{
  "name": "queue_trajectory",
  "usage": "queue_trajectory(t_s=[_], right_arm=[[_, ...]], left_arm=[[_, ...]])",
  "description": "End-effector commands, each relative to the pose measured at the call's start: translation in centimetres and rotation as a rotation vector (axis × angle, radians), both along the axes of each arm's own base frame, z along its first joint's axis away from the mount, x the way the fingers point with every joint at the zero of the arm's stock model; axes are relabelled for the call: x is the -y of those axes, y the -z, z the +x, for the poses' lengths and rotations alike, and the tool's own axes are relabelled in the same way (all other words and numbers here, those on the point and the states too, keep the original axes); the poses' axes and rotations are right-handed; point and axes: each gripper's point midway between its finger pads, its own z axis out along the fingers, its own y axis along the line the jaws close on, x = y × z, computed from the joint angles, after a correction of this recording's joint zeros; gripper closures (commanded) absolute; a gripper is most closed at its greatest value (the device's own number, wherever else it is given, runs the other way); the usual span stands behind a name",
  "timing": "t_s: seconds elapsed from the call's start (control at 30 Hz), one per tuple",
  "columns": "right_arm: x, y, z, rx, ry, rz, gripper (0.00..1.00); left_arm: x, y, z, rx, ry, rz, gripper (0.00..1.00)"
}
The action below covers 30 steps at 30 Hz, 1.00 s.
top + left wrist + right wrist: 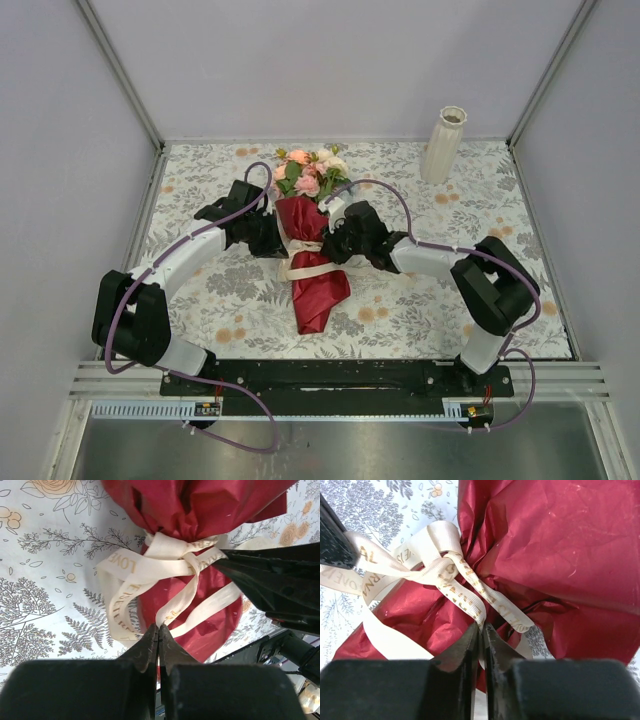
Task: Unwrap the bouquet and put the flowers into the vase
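Note:
The bouquet (316, 280) lies along the middle of the table in dark red crinkled paper, its flowers (308, 172) pointing to the far side. A cream ribbon (309, 257) is tied in a bow round its waist. My left gripper (283, 243) comes in from the left and is shut on a ribbon tail (176, 606); its tips (159, 628) pinch the end. From the right, my right gripper (334, 243) is shut on another strand of the ribbon (470, 596) at its tips (482, 626). The cream ribbed vase (443, 143) stands upright at the far right.
A floral tablecloth (420, 300) covers the table. Grey walls close in the left, right and far sides. The right gripper's black fingers (272, 575) show in the left wrist view, close beside the bow's knot (186, 555).

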Motion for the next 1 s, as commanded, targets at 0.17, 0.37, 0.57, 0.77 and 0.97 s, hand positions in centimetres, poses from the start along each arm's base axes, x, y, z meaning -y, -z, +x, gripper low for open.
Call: queue_trajectory(t_s=[0.17, 0.37, 0.57, 0.77, 0.97], right_arm=[[2.2, -6.6, 2.5, 0.222, 0.181, 0.114, 0.93], [1.7, -7.4, 1.6, 0.174, 0.156, 0.149, 0.88], [1.9, -7.0, 1.2, 0.157, 0.156, 0.152, 0.86], [2.3, -7.7, 1.2, 0.154, 0.165, 0.162, 1.00], [5.1, -9.8, 2.8, 0.175, 0.331, 0.198, 1.00]], left_arm=[[-1.5, -0.1, 1.6, 0.050, -0.063, 0.080, 1.00], [0.4, 0.4, 1.1, 0.014, -0.036, -0.026, 1.00], [0.9, 1.6, 0.7, -0.019, -0.037, -0.058, 1.00], [1.3, 1.1, 0.8, -0.006, -0.030, -0.083, 1.00], [0.2, 2.6, 0.7, -0.048, -0.064, -0.007, 1.00]])
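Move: The ribbon strand the right hand is closing on lies right at its fingertips; the knot is about 3 cm to their left and 1 cm back. The loose ribbon tail crosses the wrapping about 6 cm back and 3 cm left, slightly lower, and the flowers' middle is roughly 14 cm ahead and 3 cm left, near tip height. From the left hand, that strand is about 8 cm right, 4 cm ahead and 3 cm lower. Pinching the ribbon strand beside the knot, the right hand finishes closing and draws it up about 6 cm and 3 cm to the right, pausing midway while its fingers slacken slightly before shutting fully; the wrist turns some 10 degrees clockwise. The left hand keeps its shut grip on its ribbon loop, swaying briefly left and sinking about 2 cm. ##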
